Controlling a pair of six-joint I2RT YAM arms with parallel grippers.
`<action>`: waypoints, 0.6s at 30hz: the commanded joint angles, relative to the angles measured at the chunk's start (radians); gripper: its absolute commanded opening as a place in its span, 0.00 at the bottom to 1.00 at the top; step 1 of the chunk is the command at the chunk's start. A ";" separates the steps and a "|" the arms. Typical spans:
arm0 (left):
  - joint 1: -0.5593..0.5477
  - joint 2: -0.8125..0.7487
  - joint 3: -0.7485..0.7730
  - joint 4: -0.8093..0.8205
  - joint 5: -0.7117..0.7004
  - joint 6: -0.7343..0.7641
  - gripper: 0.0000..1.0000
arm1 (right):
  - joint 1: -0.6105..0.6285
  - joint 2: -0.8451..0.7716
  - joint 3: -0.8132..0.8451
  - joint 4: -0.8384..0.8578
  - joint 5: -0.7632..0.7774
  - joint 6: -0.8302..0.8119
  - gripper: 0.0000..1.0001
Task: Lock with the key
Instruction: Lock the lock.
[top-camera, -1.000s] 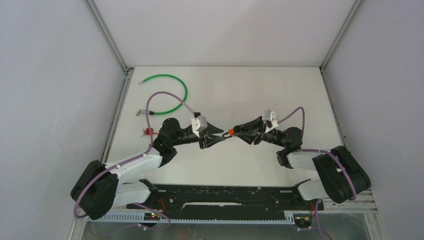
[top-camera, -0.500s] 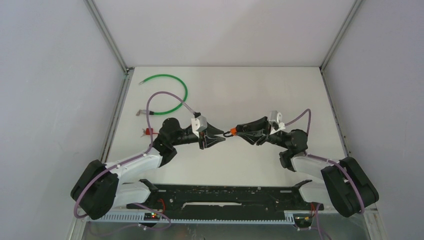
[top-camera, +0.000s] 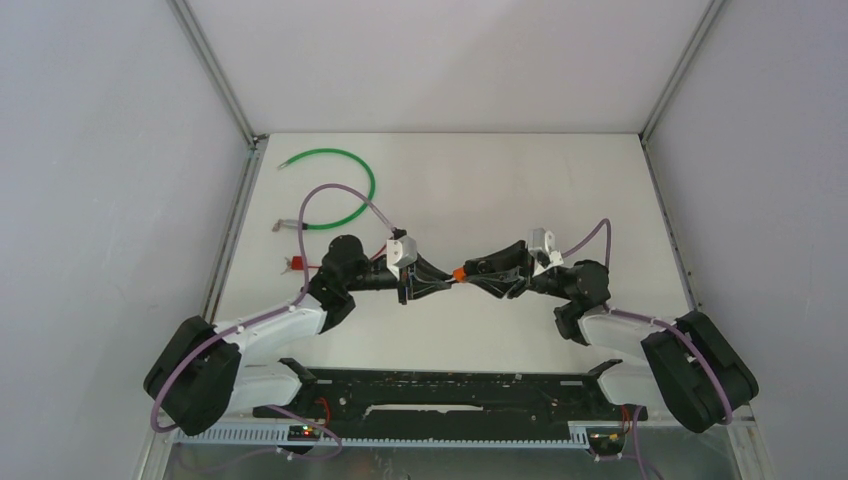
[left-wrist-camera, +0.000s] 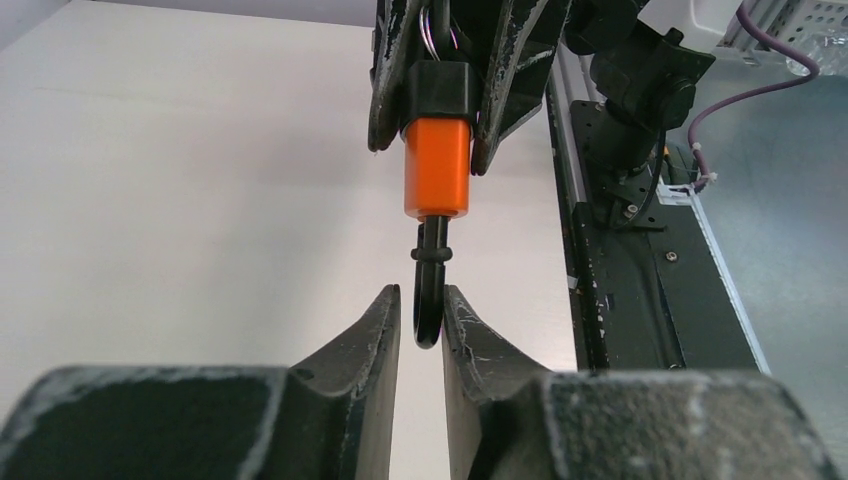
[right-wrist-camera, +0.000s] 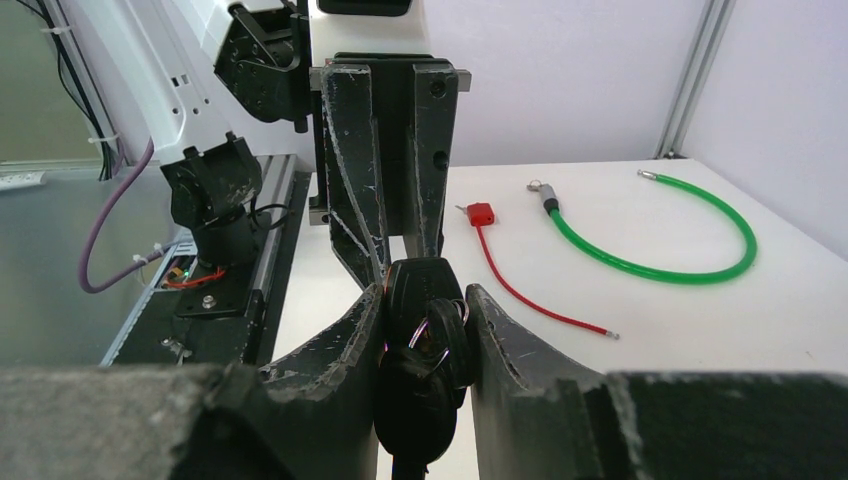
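Note:
My right gripper (top-camera: 470, 272) is shut on a bunch of black keys (right-wrist-camera: 415, 285) on a ring, in mid-air over the table's middle. An orange lock (left-wrist-camera: 437, 165) sits on the front of that bunch and points at my left gripper (top-camera: 446, 281). From the lock a black stem with a flat rounded end (left-wrist-camera: 428, 300) reaches between the left gripper's (left-wrist-camera: 421, 305) jaws. These stand narrow around it: one finger touches it, and a sliver of gap shows at the other. In the right wrist view the lock itself is hidden behind the keys.
A green cable loop (top-camera: 345, 153) lies at the table's back left. A thin red cable (right-wrist-camera: 520, 285) with a red head lies near the left edge. The black base rail (top-camera: 450, 385) runs along the near edge. Side walls close in the table.
Both grippers have moved a little and drawn together, so the lock's black end now lies between the left jaws. The left jaws have narrowed around it. The right grip is unchanged.

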 joint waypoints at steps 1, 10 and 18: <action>0.006 0.009 0.064 0.008 0.017 0.008 0.23 | 0.013 -0.009 0.034 0.074 0.004 0.005 0.00; 0.006 0.014 0.082 -0.019 0.037 0.034 0.00 | 0.008 0.018 0.030 0.072 -0.023 -0.040 0.00; 0.006 -0.043 0.053 -0.034 -0.030 0.068 0.00 | -0.014 0.116 0.034 0.072 -0.139 -0.160 0.00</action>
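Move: Just beyond the left fingertips, which already straddle its end, the lock's shackle centres about 2 cm to the right of the left hand point and 1 cm ahead. Its orange body lies some 5 cm right, 1 cm ahead and 1 cm higher; the red cable's free end is on the table, about 8 cm ahead, 10 cm left and 19 cm below. From the right hand the shackle is about 5 cm left, level fore and aft, 1 cm higher. Closing from about a quarter open to nearly shut, the left fingers pinch the lock's black shackle between their tips, that hand otherwise almost still. Then both hands sink together, the left about 1 cm and the right nearly 2 cm, their fingertips dipping only slightly, while the right keeps its unchanged grip on the lock's black end with the key. ##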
